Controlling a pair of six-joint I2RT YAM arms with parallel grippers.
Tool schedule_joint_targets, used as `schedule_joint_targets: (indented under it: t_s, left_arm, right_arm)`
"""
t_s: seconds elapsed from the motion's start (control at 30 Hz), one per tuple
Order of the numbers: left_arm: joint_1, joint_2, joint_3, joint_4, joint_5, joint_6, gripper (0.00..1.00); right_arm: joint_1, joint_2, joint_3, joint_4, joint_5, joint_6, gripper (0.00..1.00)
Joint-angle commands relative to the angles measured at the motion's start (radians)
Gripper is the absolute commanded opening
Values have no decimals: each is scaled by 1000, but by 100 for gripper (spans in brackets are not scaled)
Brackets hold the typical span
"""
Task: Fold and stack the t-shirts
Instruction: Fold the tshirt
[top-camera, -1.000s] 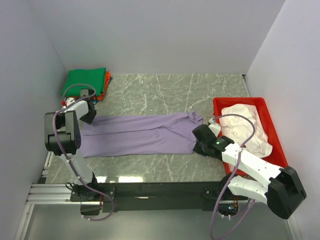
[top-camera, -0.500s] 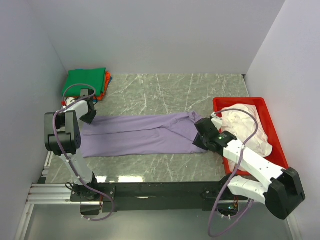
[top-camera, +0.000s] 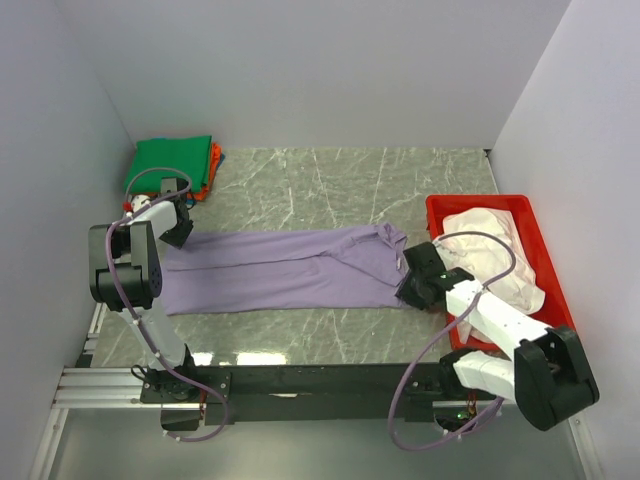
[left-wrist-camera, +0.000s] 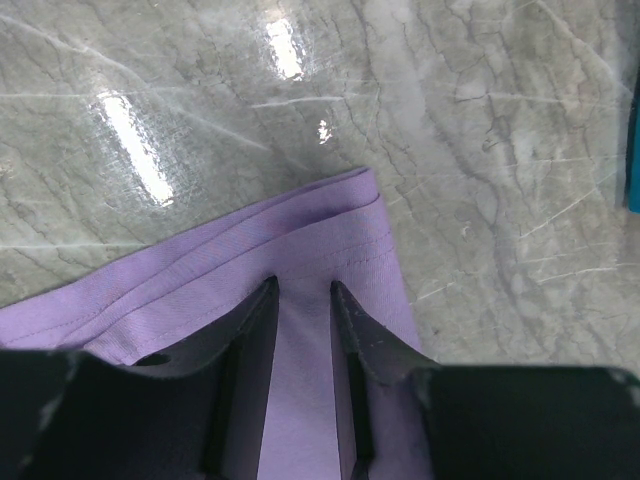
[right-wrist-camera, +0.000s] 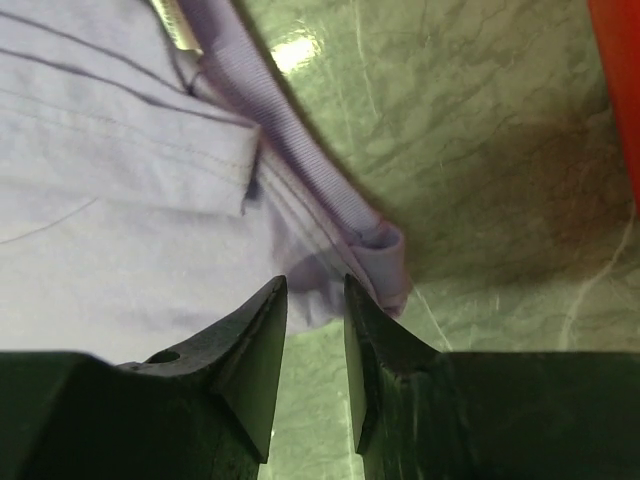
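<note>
A lavender t-shirt (top-camera: 280, 270) lies folded into a long strip across the table, left to right. My left gripper (top-camera: 180, 232) rests on its left end. In the left wrist view its fingertips (left-wrist-camera: 302, 285) stand a little apart over the flat purple hem corner (left-wrist-camera: 330, 230), and nothing is bunched between them. My right gripper (top-camera: 412, 284) is at the strip's right end, open. Its tips (right-wrist-camera: 316, 282) sit just short of the ribbed collar fold (right-wrist-camera: 375, 250), with bare table between the fingers.
A red tray (top-camera: 480, 201) at the right holds a crumpled pale t-shirt (top-camera: 495, 255); its wall shows at the right wrist view's edge (right-wrist-camera: 622, 80). Folded green (top-camera: 170, 162) and orange-red (top-camera: 213, 165) shirts are stacked at the back left corner. White walls close in on three sides.
My right gripper has opened wider and is still at the lavender shirt's collar end. The left arm has not moved.
</note>
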Motion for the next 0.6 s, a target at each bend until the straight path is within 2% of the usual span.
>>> schedule_joint_targets:
  t_s: [0.0, 0.07, 0.17, 0.33, 0.57]
  left_arm:
    - [11, 7, -12, -7, 2, 18, 34]
    - [10, 1, -12, -7, 1, 21, 34]
    - [11, -1, -7, -15, -5, 26, 34]
    - [10, -1, -3, -15, -13, 35, 34]
    - [10, 24, -3, -12, -1, 32, 33]
  right_arm:
    - [-11, -74, 54, -20, 10, -25, 36]
    - [-15, -105, 149, -29, 33, -66, 36]
    - [-27, -26, 345, -41, 54, -160, 36]
    - [-22, 285, 674, -89, 136, -321, 36]
    - [-24, 631, 953, -155, 182, -435, 36]
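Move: The t-shirt's bunched far right corner lies about 20 cm ahead of the right hand and 3 cm to its left, roughly 1 cm lower. The shirt's near right corner is almost at the right fingertips, some 1 cm back and 3 cm to the right; the red bin's middle is about 26 cm to the right and 7 cm ahead. From the left hand, that bunched corner lies some 57 cm to the right and 3 cm ahead. The t-shirt's near right corner is left behind as the right hand swings up and forward in a quick arc along its right end, about 20 cm forward and slightly left. It climbs some 15 cm, then begins to sink towards the bunched far right corner, fingers still parted and tilted to point more forward. ##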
